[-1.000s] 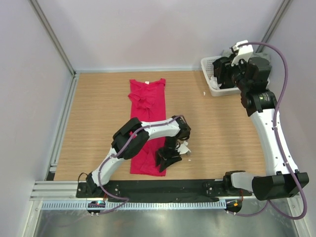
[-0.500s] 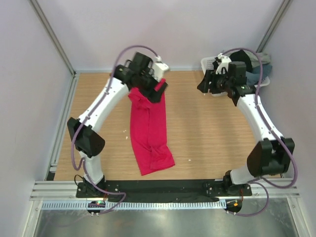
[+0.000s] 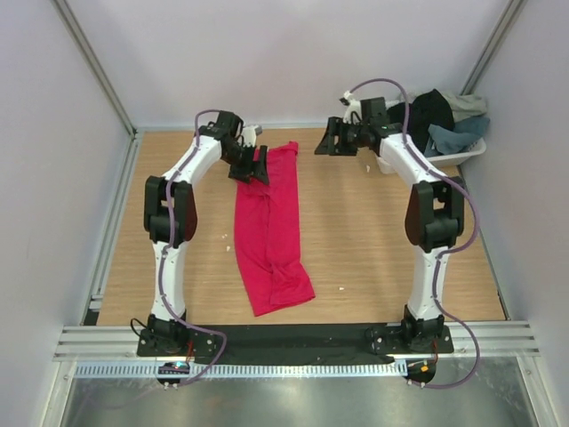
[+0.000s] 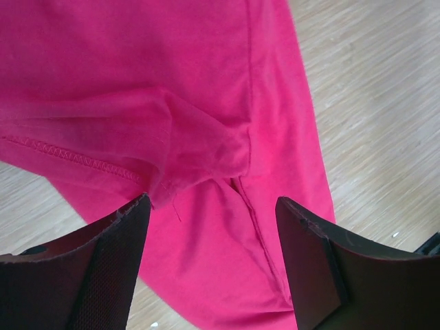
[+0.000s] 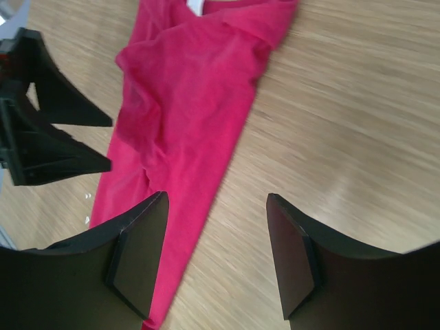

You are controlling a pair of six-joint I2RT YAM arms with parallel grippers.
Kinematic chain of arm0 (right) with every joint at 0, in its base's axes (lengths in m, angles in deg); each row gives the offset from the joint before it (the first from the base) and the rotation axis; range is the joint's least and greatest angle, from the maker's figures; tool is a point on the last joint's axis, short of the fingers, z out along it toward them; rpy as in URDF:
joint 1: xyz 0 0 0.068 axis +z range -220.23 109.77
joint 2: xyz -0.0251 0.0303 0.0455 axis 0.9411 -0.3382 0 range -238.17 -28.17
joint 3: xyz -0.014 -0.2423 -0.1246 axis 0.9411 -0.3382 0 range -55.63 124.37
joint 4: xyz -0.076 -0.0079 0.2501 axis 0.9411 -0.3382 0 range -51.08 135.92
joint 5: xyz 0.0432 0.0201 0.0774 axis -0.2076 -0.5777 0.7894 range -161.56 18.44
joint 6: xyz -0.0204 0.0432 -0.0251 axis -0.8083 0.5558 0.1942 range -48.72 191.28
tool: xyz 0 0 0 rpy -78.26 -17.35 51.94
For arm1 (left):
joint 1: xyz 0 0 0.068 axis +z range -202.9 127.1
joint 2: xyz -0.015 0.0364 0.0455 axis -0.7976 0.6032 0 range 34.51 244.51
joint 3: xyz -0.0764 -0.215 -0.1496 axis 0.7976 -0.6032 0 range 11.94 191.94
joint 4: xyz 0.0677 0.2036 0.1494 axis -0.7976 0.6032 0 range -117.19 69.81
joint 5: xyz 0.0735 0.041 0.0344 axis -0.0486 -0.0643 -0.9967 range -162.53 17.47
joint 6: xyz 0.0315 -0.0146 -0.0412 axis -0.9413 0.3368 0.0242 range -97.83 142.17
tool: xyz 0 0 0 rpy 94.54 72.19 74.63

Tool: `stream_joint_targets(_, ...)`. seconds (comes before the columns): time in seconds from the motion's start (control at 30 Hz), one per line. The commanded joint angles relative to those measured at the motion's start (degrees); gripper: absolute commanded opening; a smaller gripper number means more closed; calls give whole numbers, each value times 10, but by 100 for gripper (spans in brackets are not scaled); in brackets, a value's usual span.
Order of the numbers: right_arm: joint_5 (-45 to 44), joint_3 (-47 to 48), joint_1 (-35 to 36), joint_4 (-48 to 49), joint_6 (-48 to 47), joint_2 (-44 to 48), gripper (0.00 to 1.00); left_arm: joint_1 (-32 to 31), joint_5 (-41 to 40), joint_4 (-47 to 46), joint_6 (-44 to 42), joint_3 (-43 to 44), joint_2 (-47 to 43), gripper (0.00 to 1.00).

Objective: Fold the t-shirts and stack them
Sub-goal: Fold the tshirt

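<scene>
The crimson-pink t-shirt (image 3: pixel 271 231) lies on the wooden table as a long narrow strip, running from the far edge toward the near edge. My left gripper (image 3: pixel 256 167) hovers open over its far left corner. In the left wrist view the pink cloth (image 4: pixel 172 82) fills the space under the spread left gripper (image 4: pixel 210 258), and nothing is pinched. My right gripper (image 3: pixel 325 142) is open just right of the shirt's far end. Its wrist view shows bare wood between the right gripper (image 5: pixel 213 254) and the pink shirt (image 5: pixel 185 89) to the left.
A white lattice basket (image 3: pixel 444 160) stands at the far right corner, holding a black shirt (image 3: pixel 431 107), a slate-blue one (image 3: pixel 453 138) and a pale grey-green one (image 3: pixel 467 104). Small white specks dot the table (image 3: pixel 373 240). Metal frame posts border the table's sides.
The left arm swung from the shirt's near end to its far end and its jaws opened. The right arm left the basket and moved left toward the shirt. The shirt's near end now lies skewed.
</scene>
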Motion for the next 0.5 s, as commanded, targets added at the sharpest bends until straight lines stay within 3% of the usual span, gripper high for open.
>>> stream_joint_targets(0.0,24,74,38,14,19,-53,65,24,35,-44,41,36,-2,75)
stream_joint_targets(0.23,23,200,43,-8,36,-177,65,58,21,-48,29,94,60,75)
stream_joint_targets(0.47,15,257,42,-3,53,-260,65,65,2,-59,31,123,106,77)
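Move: The pink t-shirt's far left corner lies about 12 cm ahead of the left hand, 5 cm to its left and some 9 cm below; the collar tag is as far ahead but 2 cm to its right, and the folded sleeve 3 cm ahead and 6 cm left. From the right hand, the shirt's far right corner lies roughly 8 cm ahead, 11 cm left and 16 cm below. The laundry basket is about 27 cm right of that hand and 9 cm farther out. The t-shirt's far end is approached from both sides with open fingers. The right hand first swings about 7 cm left, then sinks towards the far right corner, 10 cm lower in all, while easing forward. Meanwhile the left hand travels some 7 cm forward and 4 cm left above the shirt, towards the far left corner, turning slightly counter-clockwise. ##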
